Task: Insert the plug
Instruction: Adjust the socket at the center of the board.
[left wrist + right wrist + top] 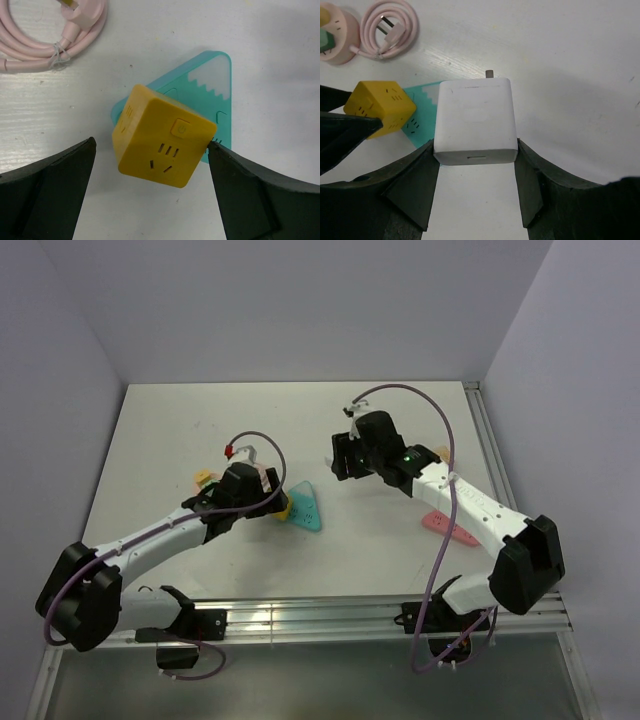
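At the left edge of the right wrist view a small mint-green piece rests on a pink round base (340,35), mostly cut off. A yellow socket cube (162,137) lies tilted on a teal triangular socket board (210,85). My left gripper (152,145) is open around the cube. Its right finger (240,190) is at the cube's corner and its left finger stands apart. My right gripper (476,150) is shut on a white block (475,120) with a metal prong at its far end. It is held above the table, right of the cube (377,105).
A coiled pink cable (50,30) lies beyond the cube, also in the right wrist view as the pink coil (390,27). A pink triangular board (448,525) lies under the right arm. Walls close in the table at the back and both sides.
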`<state>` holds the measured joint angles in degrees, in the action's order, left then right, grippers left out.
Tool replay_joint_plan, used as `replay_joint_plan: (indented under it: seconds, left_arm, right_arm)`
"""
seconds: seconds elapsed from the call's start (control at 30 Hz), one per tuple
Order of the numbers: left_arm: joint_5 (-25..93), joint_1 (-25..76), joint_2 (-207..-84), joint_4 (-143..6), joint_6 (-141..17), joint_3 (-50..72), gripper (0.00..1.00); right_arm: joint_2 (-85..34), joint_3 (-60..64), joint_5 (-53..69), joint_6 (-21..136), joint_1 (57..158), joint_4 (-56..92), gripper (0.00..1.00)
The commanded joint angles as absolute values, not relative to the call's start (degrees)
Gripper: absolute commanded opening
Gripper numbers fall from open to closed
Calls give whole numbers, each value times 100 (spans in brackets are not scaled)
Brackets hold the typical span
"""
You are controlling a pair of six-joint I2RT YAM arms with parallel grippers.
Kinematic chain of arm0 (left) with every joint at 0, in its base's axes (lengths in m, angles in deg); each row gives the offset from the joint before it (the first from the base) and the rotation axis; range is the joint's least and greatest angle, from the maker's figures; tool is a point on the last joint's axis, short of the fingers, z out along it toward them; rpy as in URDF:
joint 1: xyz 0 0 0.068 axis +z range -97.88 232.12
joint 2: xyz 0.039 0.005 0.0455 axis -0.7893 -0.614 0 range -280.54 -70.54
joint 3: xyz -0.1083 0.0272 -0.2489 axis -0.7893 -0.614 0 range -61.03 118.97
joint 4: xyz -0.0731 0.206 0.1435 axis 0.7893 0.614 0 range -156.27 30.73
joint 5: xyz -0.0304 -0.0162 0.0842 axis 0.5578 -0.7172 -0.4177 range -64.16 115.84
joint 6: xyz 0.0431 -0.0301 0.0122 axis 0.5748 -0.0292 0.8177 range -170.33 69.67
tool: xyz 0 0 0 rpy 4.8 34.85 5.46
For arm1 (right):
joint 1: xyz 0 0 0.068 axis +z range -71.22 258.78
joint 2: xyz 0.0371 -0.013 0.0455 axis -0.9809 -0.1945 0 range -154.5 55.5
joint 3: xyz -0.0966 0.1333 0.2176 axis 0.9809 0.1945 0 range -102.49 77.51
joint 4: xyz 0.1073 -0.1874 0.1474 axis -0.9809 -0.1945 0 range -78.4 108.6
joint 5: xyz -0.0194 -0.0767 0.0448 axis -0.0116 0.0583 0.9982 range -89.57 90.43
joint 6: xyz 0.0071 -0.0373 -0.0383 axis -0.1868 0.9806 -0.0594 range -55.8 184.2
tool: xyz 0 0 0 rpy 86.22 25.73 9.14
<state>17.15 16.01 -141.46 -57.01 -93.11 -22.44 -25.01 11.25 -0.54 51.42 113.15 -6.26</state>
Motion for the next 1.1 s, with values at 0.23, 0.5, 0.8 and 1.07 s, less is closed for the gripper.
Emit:
replay_joint_plan:
  seconds: [0.23, 0.5, 0.8, 1.07]
  left_arm:
    - [1213, 1231, -14876, -5493, -8443, -1428, 96]
    - [1546, 1222, -15061, -5272, -8021, -1234, 81]
    - [2207, 758, -15746, -5467, -7318, -813, 58]
    - [2539, 176, -16309, -5693, -6240, -451, 55]
  right_arm:
    - [-1675, 1977, 482, 4908, 11130, 445, 0]
    - [-946, 2986, 887, 4741, 11086, 1235, 0]
    - [-523, 3172, 544, 4671, 11051, 903, 0]
    - [-329, 2944, -422, 4311, 10964, 42, 0]
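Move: Just within the left hand's open fingers is the yellow cube, about 2 cm to the right and 2 cm below, sitting on the teal socket, whose middle is some 6 cm to the right, level in reach and 5 cm below. The pink cable coil is roughly 7 cm ahead and 6 cm left of that hand, 8 cm below. From the right hand, holding the white plug, the teal socket is about 8 cm left, 5 cm back and 13 cm below. Settling the left hand about a centimetre lower and slightly right, then closing its wide-open fingers to pinch the yellow cube by its sides, it drags cube and teal socket to the right, some 11 cm of hand travel in all, while turning about 30 degrees clockwise. The right hand keeps its grip on the white plug and draws back about 5 cm, then drifts right, ahead of the arriving cube. ##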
